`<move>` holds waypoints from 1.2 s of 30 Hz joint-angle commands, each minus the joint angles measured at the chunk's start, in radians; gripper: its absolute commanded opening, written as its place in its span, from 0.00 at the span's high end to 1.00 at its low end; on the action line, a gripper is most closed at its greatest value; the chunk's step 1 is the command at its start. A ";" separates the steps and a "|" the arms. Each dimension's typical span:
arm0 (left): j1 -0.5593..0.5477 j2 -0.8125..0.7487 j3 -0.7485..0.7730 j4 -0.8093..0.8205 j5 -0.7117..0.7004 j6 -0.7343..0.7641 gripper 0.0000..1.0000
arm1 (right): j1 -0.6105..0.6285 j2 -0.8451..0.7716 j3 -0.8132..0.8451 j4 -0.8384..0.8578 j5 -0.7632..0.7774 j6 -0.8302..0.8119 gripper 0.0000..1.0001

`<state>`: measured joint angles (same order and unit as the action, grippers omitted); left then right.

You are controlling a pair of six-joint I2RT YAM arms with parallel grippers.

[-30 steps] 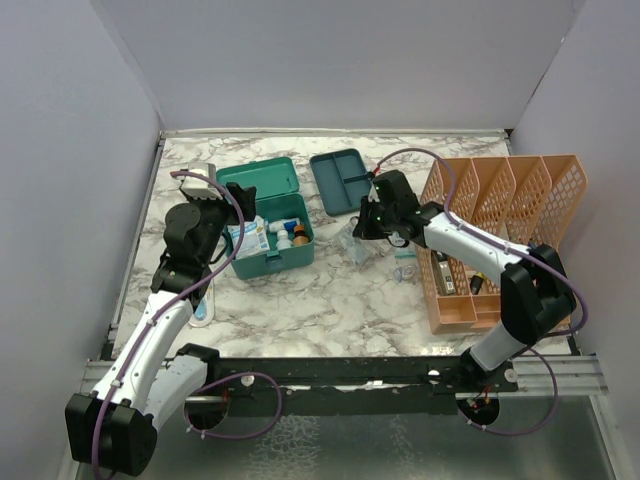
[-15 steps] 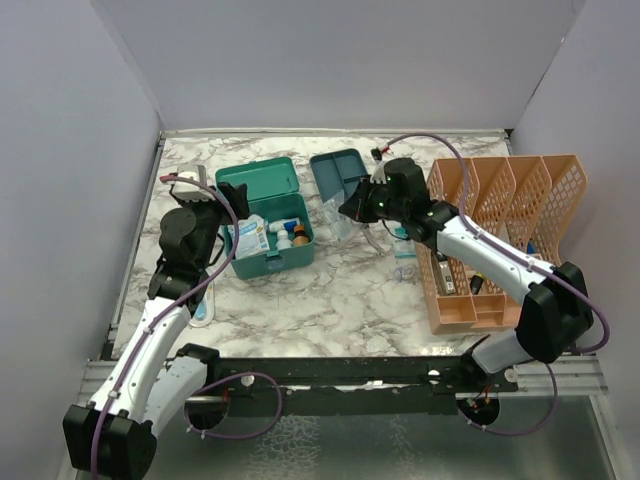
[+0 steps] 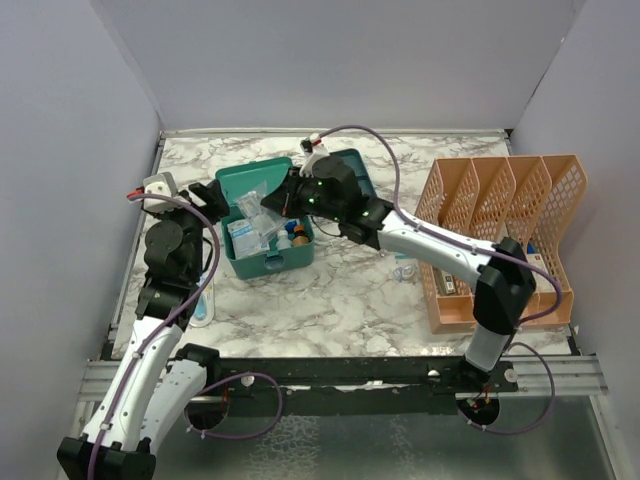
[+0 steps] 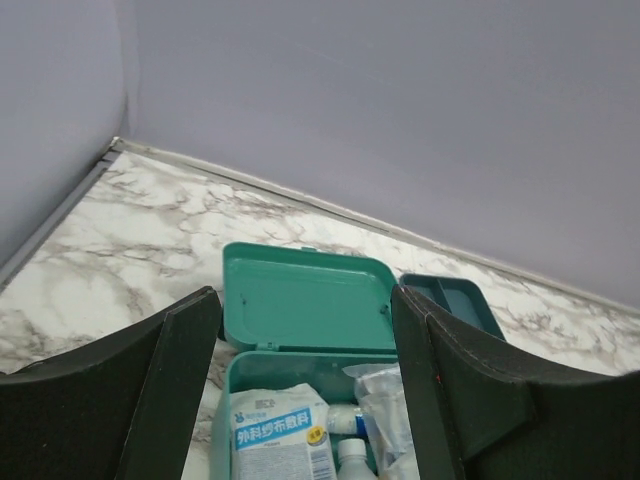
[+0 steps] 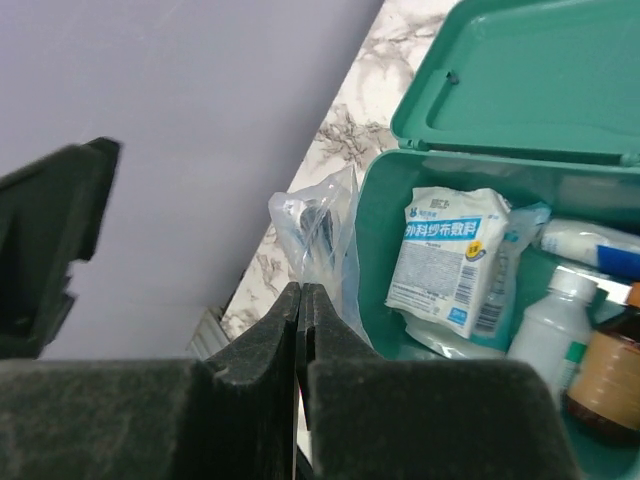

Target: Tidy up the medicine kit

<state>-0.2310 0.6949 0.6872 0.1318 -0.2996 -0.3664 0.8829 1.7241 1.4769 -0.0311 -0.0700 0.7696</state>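
Note:
The teal medicine kit [image 3: 262,258] stands open at the left middle of the table, its lid [image 3: 240,182] laid back. Inside lie a white gauze packet [image 5: 450,260], a white bottle [image 5: 545,330] and a brown bottle [image 5: 605,370]. My right gripper [image 3: 272,203] reaches over the kit from the right. It is shut on a clear plastic bag [image 5: 320,240], which hangs over the back of the kit, by the lid's hinge. My left gripper [image 3: 205,195] hovers open just left of the lid, nothing between its fingers [image 4: 170,380]. The matching insert tray [image 3: 358,172] lies behind the right arm, partly hidden.
An orange mesh file rack [image 3: 500,230] fills the right side, with a few small items in its near slots. Small clear packets [image 3: 405,270] lie on the marble between the kit and the rack. A slim blue-white item [image 3: 203,305] lies left of the kit, beside the left arm.
My right arm swung left from beside the rack, past the insert tray, to above the kit, carrying the clear bag. My left arm drew back to the left of the kit.

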 commanded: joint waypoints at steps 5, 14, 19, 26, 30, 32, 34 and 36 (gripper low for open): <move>0.003 -0.085 0.063 -0.104 -0.258 -0.056 0.28 | 0.077 0.224 0.156 0.005 0.166 0.163 0.99; 0.003 -0.079 0.080 -0.124 -0.249 -0.065 0.28 | 0.105 0.369 0.257 -0.069 0.245 0.262 0.99; 0.003 -0.065 0.080 -0.126 -0.230 -0.074 0.28 | 0.112 0.409 0.250 -0.039 0.268 0.309 0.99; 0.003 -0.065 0.080 -0.136 -0.226 -0.081 0.28 | 0.119 0.502 0.353 -0.130 0.246 0.366 0.99; 0.003 -0.063 0.079 -0.140 -0.225 -0.083 0.28 | 0.122 0.511 0.355 -0.161 0.298 0.378 0.99; 0.003 -0.061 0.080 -0.142 -0.224 -0.086 0.28 | 0.122 0.501 0.346 -0.177 0.325 0.379 0.99; 0.004 -0.059 0.080 -0.141 -0.223 -0.085 0.28 | 0.122 0.487 0.330 -0.163 0.338 0.359 0.95; 0.003 -0.058 0.068 -0.130 -0.238 -0.078 0.28 | 0.122 0.476 0.327 -0.175 0.346 0.341 0.84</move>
<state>-0.2310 0.6380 0.7311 -0.0116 -0.5247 -0.4431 0.9958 2.2288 1.8004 -0.1787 0.1997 1.1286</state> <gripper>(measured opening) 0.718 0.063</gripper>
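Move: The right hand already holds the clear bag over the green box; its aim, the gauze packet in the box's left part, lies about 8 cm to its left, 1 cm ahead and 17 cm below. The white bottle is about 1 cm to the hand's left, level fore and aft, and the brown bottle 4 cm to its right, 1 cm ahead, both about 17 cm below. From the left hand the packet lies roughly 2 cm ahead, 5 cm right, 23 cm below. Still pinching the clear bag, the right hand brings it down onto the gauze packet inside the green box, sinking about 16 cm while going some 8 cm left and slightly forward. Its fingers tip steeper, the hand turns clockwise, and they just begin to part at the end. The open, empty left hand swings about 4 cm left, out of the way. ##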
